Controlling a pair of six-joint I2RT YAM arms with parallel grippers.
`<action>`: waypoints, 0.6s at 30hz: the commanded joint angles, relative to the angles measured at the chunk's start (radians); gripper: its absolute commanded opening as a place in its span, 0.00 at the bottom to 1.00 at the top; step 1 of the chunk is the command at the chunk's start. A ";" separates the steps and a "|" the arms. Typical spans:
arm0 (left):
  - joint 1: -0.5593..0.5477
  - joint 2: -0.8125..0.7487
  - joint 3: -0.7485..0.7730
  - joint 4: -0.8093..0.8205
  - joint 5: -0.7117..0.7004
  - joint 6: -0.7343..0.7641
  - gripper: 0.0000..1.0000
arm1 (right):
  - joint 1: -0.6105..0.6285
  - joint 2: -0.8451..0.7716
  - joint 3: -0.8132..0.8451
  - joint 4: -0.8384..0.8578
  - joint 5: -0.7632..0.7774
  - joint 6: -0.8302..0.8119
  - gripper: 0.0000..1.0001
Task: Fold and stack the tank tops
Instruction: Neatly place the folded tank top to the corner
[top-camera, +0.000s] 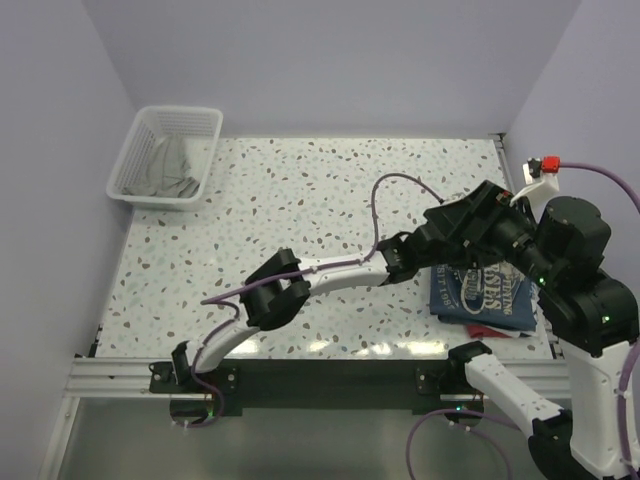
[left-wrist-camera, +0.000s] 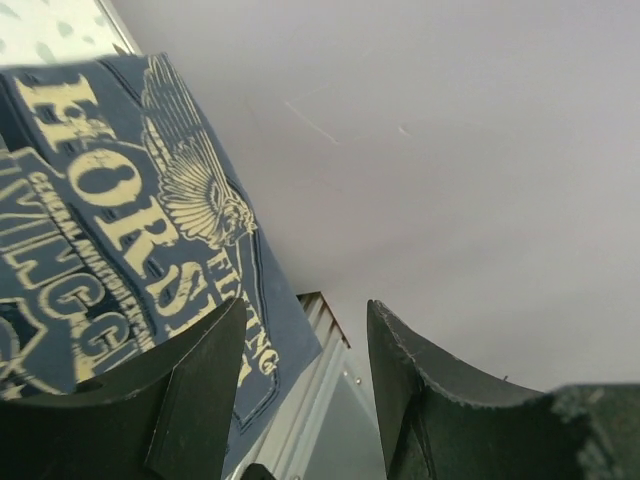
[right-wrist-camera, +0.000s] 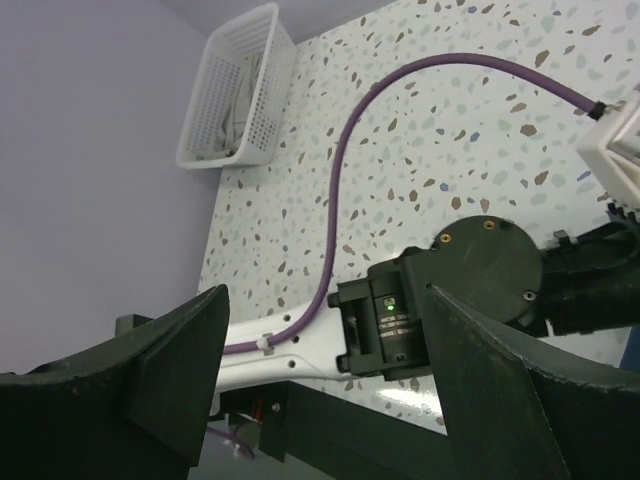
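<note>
A folded slate-blue tank top (top-camera: 488, 295) with pale lettering lies at the table's near right corner. It fills the left of the left wrist view as the blue tank top (left-wrist-camera: 110, 200). My left gripper (left-wrist-camera: 305, 312) is open and empty just past the top's edge, touching no cloth. In the top view its fingers are hidden under the right arm, and only the left wrist (top-camera: 398, 257) shows. My right gripper (right-wrist-camera: 327, 295) hangs open and empty above that wrist. A pale cloth (top-camera: 170, 165), perhaps the white tank top, lies in the basket.
The white mesh basket (top-camera: 135, 165) stands at the far left corner and shows again in the right wrist view as the basket (right-wrist-camera: 262, 60). A purple cable (top-camera: 395, 185) loops over the middle of the table. A small red piece (top-camera: 490, 330) pokes out at the blue top's near edge.
</note>
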 joint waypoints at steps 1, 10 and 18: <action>0.036 -0.170 -0.121 0.106 -0.030 0.095 0.56 | -0.001 0.011 -0.002 0.047 -0.010 -0.002 0.81; 0.167 -0.618 -0.723 0.123 -0.145 0.204 0.56 | -0.001 0.047 -0.057 0.140 -0.022 -0.015 0.81; 0.250 -0.948 -0.947 -0.160 -0.330 0.346 0.57 | -0.001 0.090 -0.177 0.243 0.010 -0.063 0.83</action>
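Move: The folded tank top lies on the corner stack under the open left gripper, its middle level with that hand, about 4 cm to the right and some 16 below. A red cloth peeks out at the stack's near side, roughly 10 cm back and 4 to the right of the left hand. From the right gripper, the folded tank top is about 3 cm ahead, 17 to the right and 37 below. Draw the empty left gripper away from the stacked tank top and out from under the right gripper, sweeping about 27 cm left with some 7 cm of forward reach. Turn it roughly 25 degrees counter-clockwise on the way, fingers still open. Late in the sweep, ease the open right gripper about 5 cm forward and 4 down. ##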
